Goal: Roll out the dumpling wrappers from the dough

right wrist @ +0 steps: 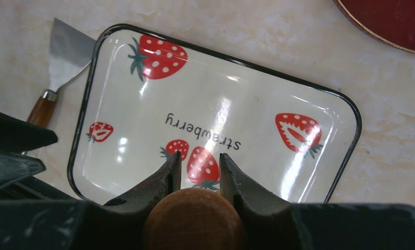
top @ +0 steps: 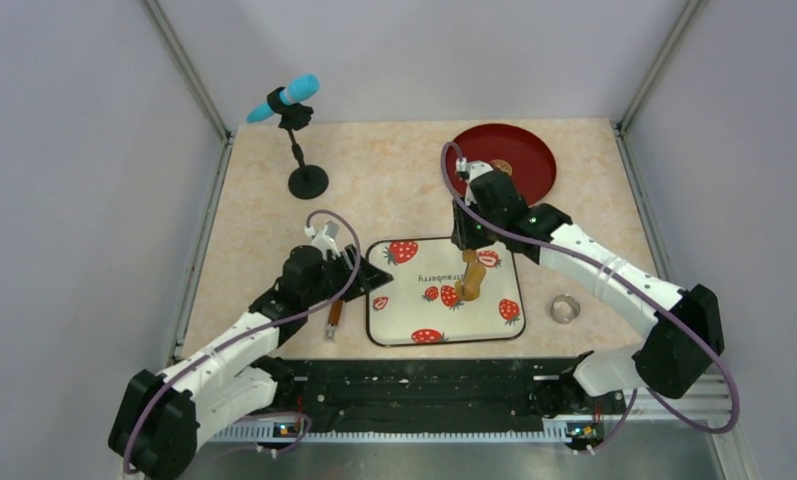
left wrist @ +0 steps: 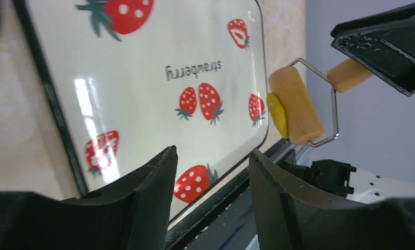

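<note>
The strawberry-print tray [top: 414, 318] lies in the middle of the table. My right gripper [right wrist: 199, 156] is shut on the round wooden handle of the roller [right wrist: 193, 219] and holds it over the tray. In the left wrist view the roller drum [left wrist: 296, 104] sits at the tray's far edge, with the yellow dough [left wrist: 277, 114] pressed against its side. A dumpling wrapper lies on the red plate. My left gripper [left wrist: 213, 153] is open at the tray's left edge with nothing between its fingers.
A scraper [top: 334, 318] with a wooden handle lies on the table left of the tray, its blade [right wrist: 67, 52] near the tray corner. A metal ring [top: 565, 308] lies to the tray's right. A red plate [top: 519, 150] and a microphone stand [top: 304, 175] stand at the back.
</note>
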Tool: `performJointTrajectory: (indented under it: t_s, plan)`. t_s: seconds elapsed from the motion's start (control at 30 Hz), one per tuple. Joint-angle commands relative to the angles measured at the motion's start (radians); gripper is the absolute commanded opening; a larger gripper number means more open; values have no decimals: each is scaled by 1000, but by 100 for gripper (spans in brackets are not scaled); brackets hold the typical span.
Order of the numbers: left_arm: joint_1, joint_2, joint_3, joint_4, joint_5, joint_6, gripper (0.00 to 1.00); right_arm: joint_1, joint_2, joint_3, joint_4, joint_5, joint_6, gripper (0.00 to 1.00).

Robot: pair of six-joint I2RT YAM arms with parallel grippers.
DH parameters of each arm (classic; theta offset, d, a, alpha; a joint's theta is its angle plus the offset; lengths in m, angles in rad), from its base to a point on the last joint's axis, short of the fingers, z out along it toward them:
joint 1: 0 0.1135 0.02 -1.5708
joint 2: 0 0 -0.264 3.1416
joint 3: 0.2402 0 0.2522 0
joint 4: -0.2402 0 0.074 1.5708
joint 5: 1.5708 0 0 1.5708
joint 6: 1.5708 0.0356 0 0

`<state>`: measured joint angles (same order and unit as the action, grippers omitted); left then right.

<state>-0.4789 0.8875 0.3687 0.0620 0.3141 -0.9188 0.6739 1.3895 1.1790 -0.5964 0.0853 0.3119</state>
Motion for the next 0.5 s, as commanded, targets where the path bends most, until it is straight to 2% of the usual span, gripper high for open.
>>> performJointTrajectory:
  t_s: [0.0, 0.23, 0.47]
  plan:
    - [-66, 130, 69, 209, 85, -55, 57, 0, -107, -37, 191, -80, 64, 0]
    - [-177, 379, 187, 433, 111, -130, 56, -3, -179, -103, 291, -136, 138, 0]
    - [-239, 497, 265, 488, 105, -148, 51, -23, -185, -108, 315, -125, 184, 0]
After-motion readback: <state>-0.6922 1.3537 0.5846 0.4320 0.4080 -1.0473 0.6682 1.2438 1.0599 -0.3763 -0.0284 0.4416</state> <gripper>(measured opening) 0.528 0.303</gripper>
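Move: The dough sticks to the underside of the roller that the right gripper holds: about 16 cm to the left gripper's right, 2 cm back and nearly level with it. From the right hand this dough hangs some 7 cm back, 1 cm left and 5 cm below. The tray's middle is about 13 cm right of the left gripper, 2 cm farther out and 12 cm below; the spatula lies around 10 cm to its left, neither ahead nor back, 12 cm below. Bring the left gripper about 11 cm to the right, over the tray, to the dough on the roller, fingers kept open, lifting slightly late on and swinging some 15 degrees clockwise. Meanwhile keep the roller's handle gripped in the right hand and raise it about 4 cm, carrying it left towards the left gripper and tilting its left side up. ##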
